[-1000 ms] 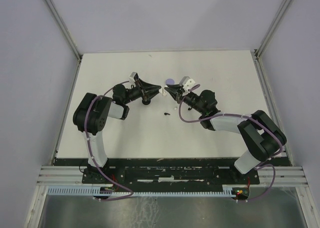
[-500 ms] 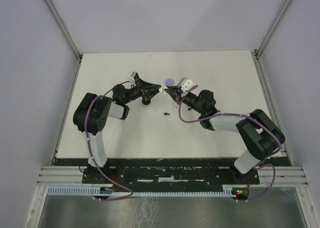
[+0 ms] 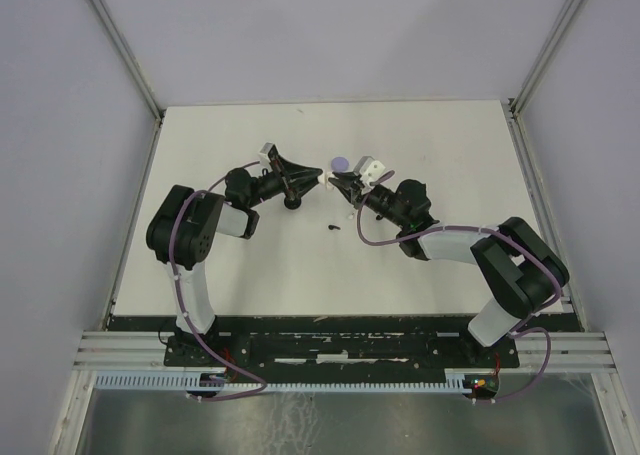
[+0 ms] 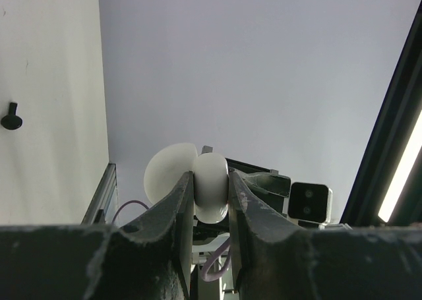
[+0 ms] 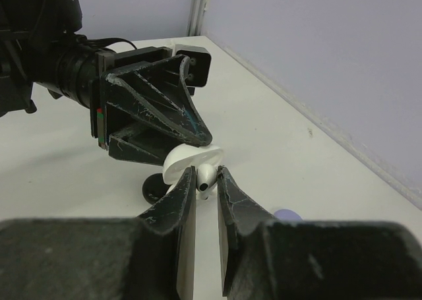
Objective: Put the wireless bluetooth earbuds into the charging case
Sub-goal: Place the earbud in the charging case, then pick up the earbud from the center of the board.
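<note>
My left gripper (image 4: 211, 178) is shut on the white charging case (image 4: 212, 193), held above the table with its lid (image 4: 166, 176) swung open. In the right wrist view the case (image 5: 191, 159) sits at the tip of the left gripper (image 5: 198, 142). My right gripper (image 5: 206, 171) is shut on a white earbud (image 5: 207, 177), right against the case's opening. From above, the two grippers (image 3: 318, 183) (image 3: 336, 182) meet tip to tip over the table's middle. A black earbud (image 3: 333, 226) and a small white piece (image 3: 345, 217) lie on the table just in front of them.
A black round puck (image 3: 293, 202) sits under the left gripper, also in the right wrist view (image 5: 153, 188). A lilac puck (image 3: 340, 163) lies just behind the grippers. White walls and metal posts (image 3: 125, 55) enclose the table.
The right gripper has barely moved. The left arm has stayed put.
</note>
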Tool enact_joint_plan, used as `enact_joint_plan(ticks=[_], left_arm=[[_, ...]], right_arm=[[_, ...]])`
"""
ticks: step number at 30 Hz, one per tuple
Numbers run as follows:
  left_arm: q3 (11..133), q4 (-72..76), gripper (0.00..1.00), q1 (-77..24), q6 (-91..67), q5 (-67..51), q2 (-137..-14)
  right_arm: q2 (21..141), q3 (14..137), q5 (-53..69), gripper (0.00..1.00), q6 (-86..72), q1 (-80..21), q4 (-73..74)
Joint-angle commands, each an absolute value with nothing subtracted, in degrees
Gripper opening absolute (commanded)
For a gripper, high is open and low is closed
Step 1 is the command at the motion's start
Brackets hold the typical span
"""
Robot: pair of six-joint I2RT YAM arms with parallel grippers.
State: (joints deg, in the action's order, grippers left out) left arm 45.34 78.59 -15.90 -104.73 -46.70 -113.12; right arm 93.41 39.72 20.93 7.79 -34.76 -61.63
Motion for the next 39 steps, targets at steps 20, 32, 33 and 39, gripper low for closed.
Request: enact_joint_plan(ticks=[20,32,33,39], left_arm=[[48.05,82.61,0.03,-16.17,-107.84,-45.09,-112.06],[48.2,79.64,0.03,-15.42,-103.58,-46.47,-112.12],[48.03,79.67,0.03,-15.12,-103.29,-46.68,-111.9],[46.42,79.02,0.03,-12.54,-101.33,-47.52,-109.87]], right_arm=[[89.84,38.41,19.62,0.5,3.28,-36.26,-62.75],[79.88,40.41,-5.19,0.64,-3.93,-35.12,-47.15],[78.9,42.67,-9.87,0.64,-5.13,-35.04,-39.12],[81.5,55.37,-19.09,0.65,-5.88,-34.3,-4.3]])
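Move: The right hand holds a white earbud at the open charging case, whose middle lies about 2 cm to its left, 1 cm ahead and 1 cm below. The left hand still grips the case, about 1 cm ahead and 1 cm right of its hand point. On the table, some 12 cm below the right hand, are the lilac disc 10 cm ahead and 3 right, the black disc 9 cm left and 1 ahead, and a second white earbud 3 cm back and 5 right. The right fingertips keep the earbud at the case's socket with barely any travel, then open wide to let go and ease back about 1 cm. The hand then pulls off quickly to the right, some 8 cm, rising and swinging forward, turning about 30 degrees clockwise with the fingers tipping down. The left keeps its pinch on the case, drifting 1–2 cm forward and left. ##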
